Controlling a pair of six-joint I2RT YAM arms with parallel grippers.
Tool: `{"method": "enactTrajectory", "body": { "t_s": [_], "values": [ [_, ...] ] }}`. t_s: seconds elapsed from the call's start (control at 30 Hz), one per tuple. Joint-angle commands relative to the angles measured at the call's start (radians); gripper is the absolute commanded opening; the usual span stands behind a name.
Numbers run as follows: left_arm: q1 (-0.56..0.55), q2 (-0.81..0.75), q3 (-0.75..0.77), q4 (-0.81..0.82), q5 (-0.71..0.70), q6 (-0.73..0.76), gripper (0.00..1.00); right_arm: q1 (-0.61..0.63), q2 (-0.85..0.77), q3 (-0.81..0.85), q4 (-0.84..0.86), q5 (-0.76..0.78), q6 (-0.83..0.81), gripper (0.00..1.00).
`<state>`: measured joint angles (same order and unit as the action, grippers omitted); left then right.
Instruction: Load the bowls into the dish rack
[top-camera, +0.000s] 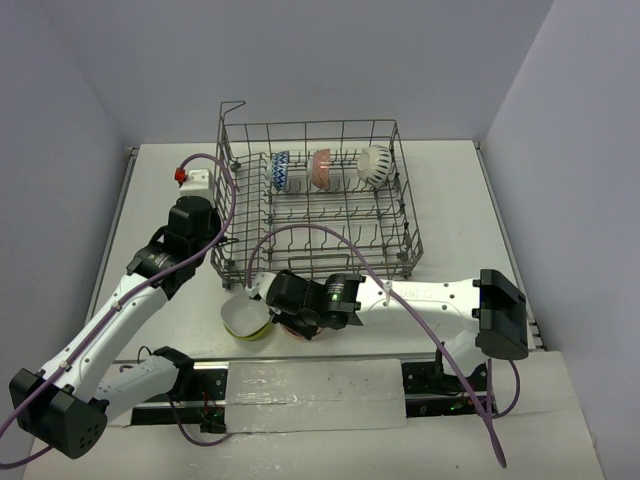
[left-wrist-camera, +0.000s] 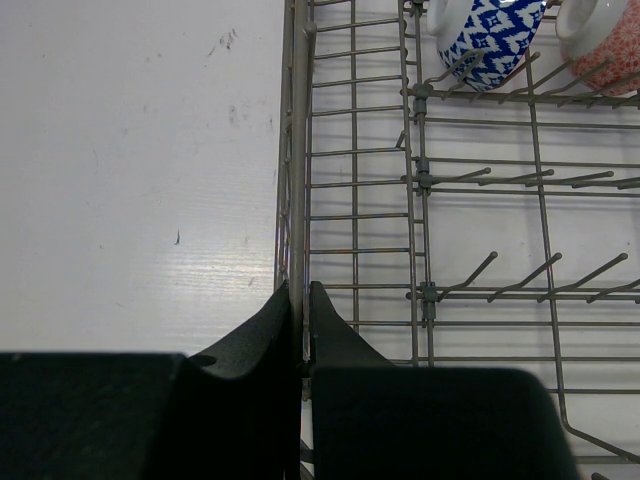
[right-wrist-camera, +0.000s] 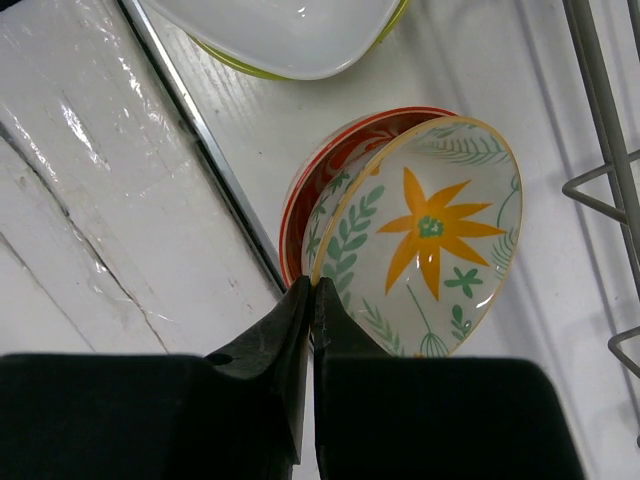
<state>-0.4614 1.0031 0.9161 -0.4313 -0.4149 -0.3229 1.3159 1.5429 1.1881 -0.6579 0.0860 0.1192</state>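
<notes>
The grey wire dish rack stands at the back of the table. A blue-white bowl, a reddish patterned bowl and a white bowl with dark marks stand on edge in its far row. My left gripper is shut on the rack's left wall wire. In front of the rack, my right gripper is shut on the rim of the yellow-floral bowl. That bowl tilts up out of a red-orange bowl. A lime-green bowl sits just left of them.
The small white box with a red plug at the rack's left side is part of my left arm's wrist. A dark metal strip runs along the table's near edge beside the bowls. Purple cables arc over both arms. The rack's near corner wires are close to the floral bowl.
</notes>
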Motion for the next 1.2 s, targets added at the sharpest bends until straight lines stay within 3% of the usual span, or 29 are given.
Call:
{"method": "enactTrajectory", "body": {
  "t_s": [0.0, 0.87, 1.17],
  "values": [
    [0.001, -0.014, 0.015, -0.058, 0.018, 0.027, 0.00, 0.006, -0.053, 0.067, -0.016, 0.029, 0.008, 0.00],
    [0.001, -0.024, 0.012, -0.055, 0.021, 0.027, 0.00, 0.003, -0.106, 0.099, 0.107, 0.023, 0.036, 0.00],
    [0.001, -0.034, 0.012, -0.055, 0.019, 0.025, 0.00, -0.012, -0.269, 0.148, 0.161, -0.008, 0.040, 0.00]
  ]
}}
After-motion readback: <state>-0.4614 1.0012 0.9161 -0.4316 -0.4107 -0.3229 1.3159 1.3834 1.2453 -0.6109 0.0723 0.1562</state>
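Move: The right hand already pinches the flower bowl by its near rim; the dish rack's middle lies about 22 cm ahead of that hand, 5 cm to its right and a little lower. The red bowl is just below, some 2 cm ahead, and the white bowl stands about 10 cm to the left and 2 cm ahead, both some 4 cm lower. From the left hand, the rack's middle is about 18 cm right, 4 cm ahead and 10 cm below. The right hand lifts the still-pinched flower bowl about 8 cm off the red bowl, tilting some 15 degrees. ##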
